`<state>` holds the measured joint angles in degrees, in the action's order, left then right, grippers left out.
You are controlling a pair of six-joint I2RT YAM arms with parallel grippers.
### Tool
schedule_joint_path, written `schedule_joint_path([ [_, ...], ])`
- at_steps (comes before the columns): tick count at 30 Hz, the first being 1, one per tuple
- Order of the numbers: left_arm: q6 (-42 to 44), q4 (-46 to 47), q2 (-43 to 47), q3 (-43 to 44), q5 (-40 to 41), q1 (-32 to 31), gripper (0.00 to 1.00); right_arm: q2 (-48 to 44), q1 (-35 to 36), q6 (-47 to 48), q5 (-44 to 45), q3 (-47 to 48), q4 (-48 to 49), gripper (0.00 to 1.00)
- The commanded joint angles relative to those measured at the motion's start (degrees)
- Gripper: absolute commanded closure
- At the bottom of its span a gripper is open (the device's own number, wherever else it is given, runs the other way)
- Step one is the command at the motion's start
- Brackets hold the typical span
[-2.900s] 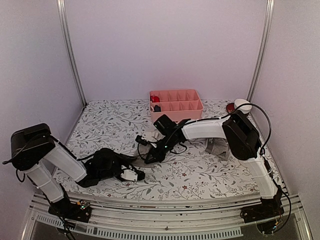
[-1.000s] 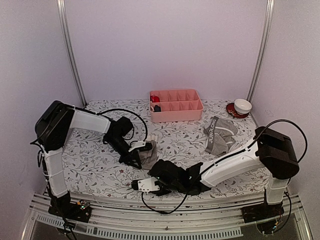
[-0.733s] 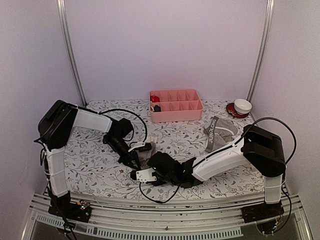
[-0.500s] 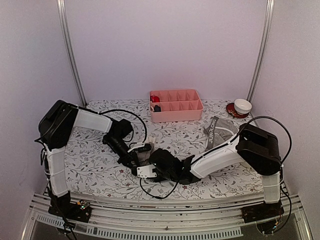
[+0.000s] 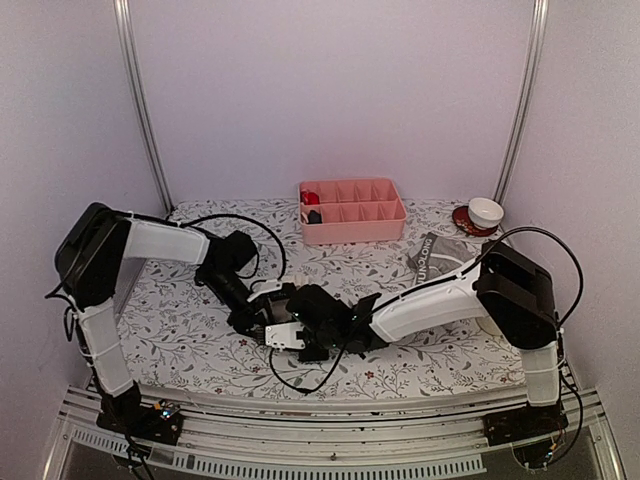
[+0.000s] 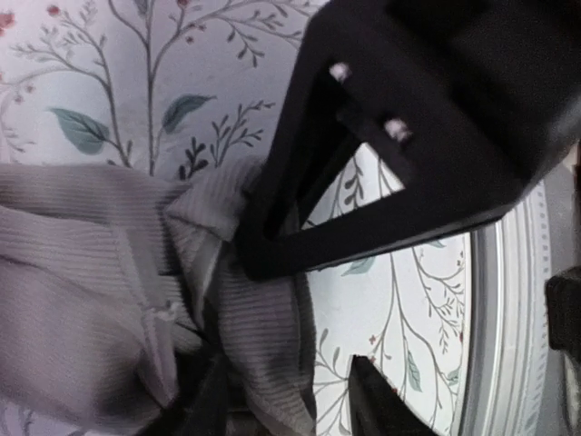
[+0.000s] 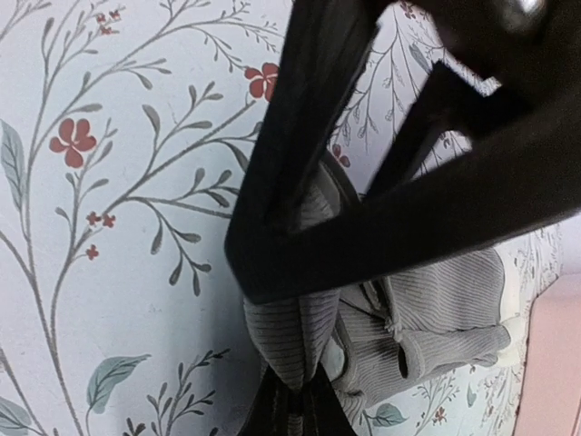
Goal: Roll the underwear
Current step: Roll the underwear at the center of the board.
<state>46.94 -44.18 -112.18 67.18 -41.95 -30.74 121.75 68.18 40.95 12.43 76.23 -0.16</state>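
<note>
The plain grey briefs lie bunched near the table's front middle, between both grippers. In the right wrist view my right gripper is shut on a ribbed fold of the briefs. It comes in low from the right in the top view. My left gripper meets it from the left. In the left wrist view the left gripper stands open, with an edge of the briefs lying loose between its jaws. The boxer-briefs with a dark lettered waistband lie at the right, partly behind the right arm.
A pink divided tray stands at the back middle with small items in its left cells. A white bowl sits on a red saucer at the back right. Cables loop beside both wrists. The table's front rail is close.
My right gripper slid up and left along the front of the table to the briefs and shut on a fold. My left gripper, shut on the briefs before, has opened.
</note>
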Motion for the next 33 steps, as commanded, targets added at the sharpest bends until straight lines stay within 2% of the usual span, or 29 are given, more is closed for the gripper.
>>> schedule_joint_path([
  [1, -0.98, 6.42, 12.22, -4.29, 3.79, 0.46, 0.43, 0.59, -0.99, -8.62, -9.42, 2.92, -10.63, 0.98],
  [3, -0.72, 9.28, 17.62, -7.38, 5.28, 0.5, 0.34, 0.86, -1.74, -10.92, -13.04, 4.31, -14.21, 0.98],
  [6, -0.14, 13.25, 24.41, -12.47, 6.89, 0.52, 0.27, 1.95, -2.97, -14.34, -18.68, 6.08, -18.53, 0.97],
  [9, 0.45, 19.55, 31.1, -19.2, 9.11, 0.38, 0.26, 3.34, -4.39, -16.8, -25.64, 8.52, -22.65, 0.98],
  [15, 7.27, 42.02, 46.29, -40.7, 15.85, -1.22, 0.28, 8.45, -8.4, -22.72, -41.08, 16.32, -31.71, 0.97],
  [19, 14.4, 58.47, 55.81, -55.0, 22.87, -6.24, 0.27, 14.0, -10.44, -26.25, -47.71, 21.73, -36.3, 0.97],
  [21, 17.17, 63.55, 59.38, -59.69, 25.26, -9.01, 0.27, 16.18, -11.45, -28.0, -49.66, 22.92, -36.75, 0.97],
  [26, 17.48, 67.37, 59.31, -61.58, 29.23, -13.59, 0.27, 17.91, -13.92, -30.77, -53.87, 24.01, -36.21, 0.97],
  [33, 22.73, 81.62, 45.73, -62.36, 40.99, -20.36, 0.32, 18.58, -15.31, -32.59, -54.79, 24.23, -35.92, 0.97],
])
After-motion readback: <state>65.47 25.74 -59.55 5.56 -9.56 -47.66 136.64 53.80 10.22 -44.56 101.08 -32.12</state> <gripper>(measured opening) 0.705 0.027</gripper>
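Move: The underwear's middle lies about 5 cm ahead of the right hand, level sideways and a centimetre or so lower; its near folded edge is already pinched in the right fingers. From the left hand, half open by that edge, the middle is some 5 cm ahead and 5 cm right. Beyond, counted from the right hand, stand the pink box roughly 31 cm ahead and 16 cm right, and the printed grey cloth 18 cm ahead and 33 cm right. Still pinching the underwear's near edge, the right hand draws back about 4 cm, then creeps forward a little, sinking slightly as its wrist swings some 70 degrees until the fingers point back and left. The left hand opens wider and comes free, rising 8 cm, then dropping back and left before easing right again, its open fingers swinging up to aim forward and right at the fold. ##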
